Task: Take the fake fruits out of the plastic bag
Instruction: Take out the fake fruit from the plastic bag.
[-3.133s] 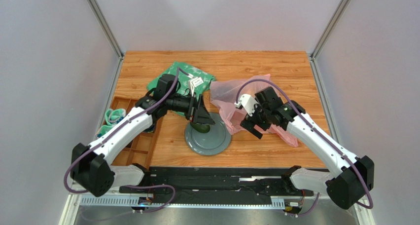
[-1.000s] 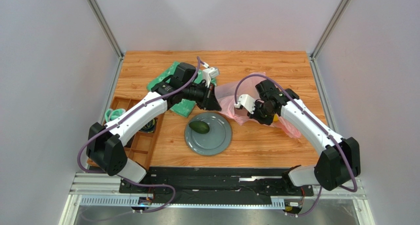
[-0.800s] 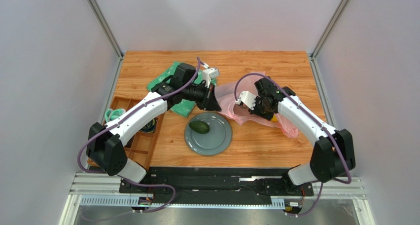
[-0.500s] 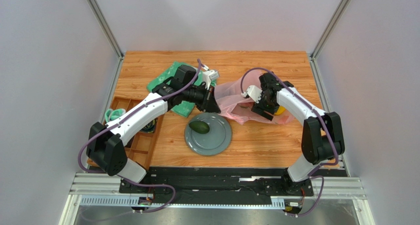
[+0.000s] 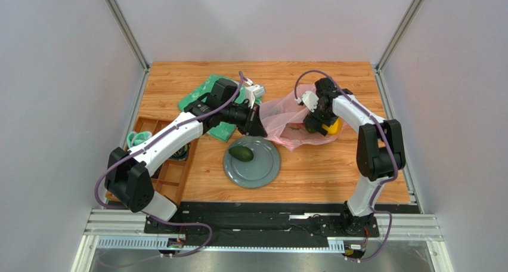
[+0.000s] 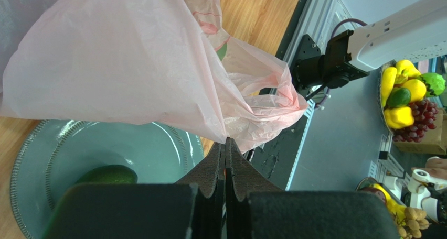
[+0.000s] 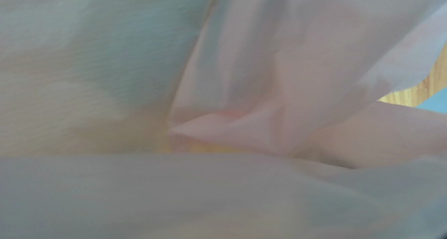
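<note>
The pink plastic bag (image 5: 285, 112) lies crumpled at the table's middle right. My left gripper (image 5: 257, 121) is shut on the bag's left edge, and its closed fingertips (image 6: 226, 142) pinch the film (image 6: 131, 66) above the plate. One dark green avocado-like fruit (image 5: 241, 154) lies on the grey plate (image 5: 266, 167), and it also shows in the left wrist view (image 6: 107, 175). My right gripper (image 5: 311, 125) points down into the bag's right side, beside a yellow-orange fruit (image 5: 332, 127). Pink film (image 7: 262, 92) fills the right wrist view and hides the fingers.
A flat green patterned bag (image 5: 219, 98) lies behind my left arm. A wooden compartment tray (image 5: 162, 172) with a teal item (image 5: 138, 142) sits at the left edge. Beyond the table's front stands a basket of other fruits (image 6: 406, 100).
My right arm has swung back and to the right, carrying its gripper deeper into the bag's right side. The bag's lower right tail has drawn in, and the yellow-orange fruit now shows. The left gripper has moved a little sideways and closed.
</note>
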Available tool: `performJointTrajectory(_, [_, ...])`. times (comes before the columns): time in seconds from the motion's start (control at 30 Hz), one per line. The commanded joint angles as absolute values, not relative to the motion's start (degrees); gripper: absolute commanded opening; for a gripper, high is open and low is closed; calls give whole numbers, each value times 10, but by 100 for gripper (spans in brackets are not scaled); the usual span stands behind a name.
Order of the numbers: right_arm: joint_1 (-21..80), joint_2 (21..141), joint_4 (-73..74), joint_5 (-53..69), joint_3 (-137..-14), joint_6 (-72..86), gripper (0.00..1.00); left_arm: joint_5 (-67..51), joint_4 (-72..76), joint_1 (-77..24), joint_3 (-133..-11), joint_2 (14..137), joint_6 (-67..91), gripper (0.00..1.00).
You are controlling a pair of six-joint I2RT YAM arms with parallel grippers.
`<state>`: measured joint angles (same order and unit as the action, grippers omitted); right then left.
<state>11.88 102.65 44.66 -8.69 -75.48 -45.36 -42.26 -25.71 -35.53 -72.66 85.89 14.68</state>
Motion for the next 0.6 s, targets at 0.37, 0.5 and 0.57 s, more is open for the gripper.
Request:
performJointTrajectory(0.37, [101,937,448,-38,-785,-394,57,-431,-257,-357,-772,889,136,0])
performJointTrajectory(0.5, [103,827,545,111,-795,-383,58,-430,-256,-357,-794,894,140,16])
performJointTrajectory(0.57, [104,783,573,181,-790,-397,59,-432,-258,-356,-800,896,144,50])
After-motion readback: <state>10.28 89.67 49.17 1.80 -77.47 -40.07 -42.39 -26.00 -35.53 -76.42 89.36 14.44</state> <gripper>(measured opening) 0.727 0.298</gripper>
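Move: The yellow apple lies in the open pink bag about 2 cm ahead of the right hand's wide-open fingers, straight in line sideways and some 3 cm below. The avocado in the bag lies roughly 8 cm to the left of the apple and level with it. The plate is some 12 cm back and 31 cm to the right hand's left, about 7 cm below. From the left hand, which holds the bag's rim, the apple is about 15 cm ahead, 28 cm right and 18 cm below. Push the right hand a last 2 cm down and forward over the yellow apple, close the fingers on both its sides, then lift quickly, about 10 cm up with some 3 cm back and left, swinging the fingertips left by about 15 degrees. Keep the left hand by the bag's rim, easing about 1 cm down, then back up and slightly forward, and open its fingers part-way at the end. ##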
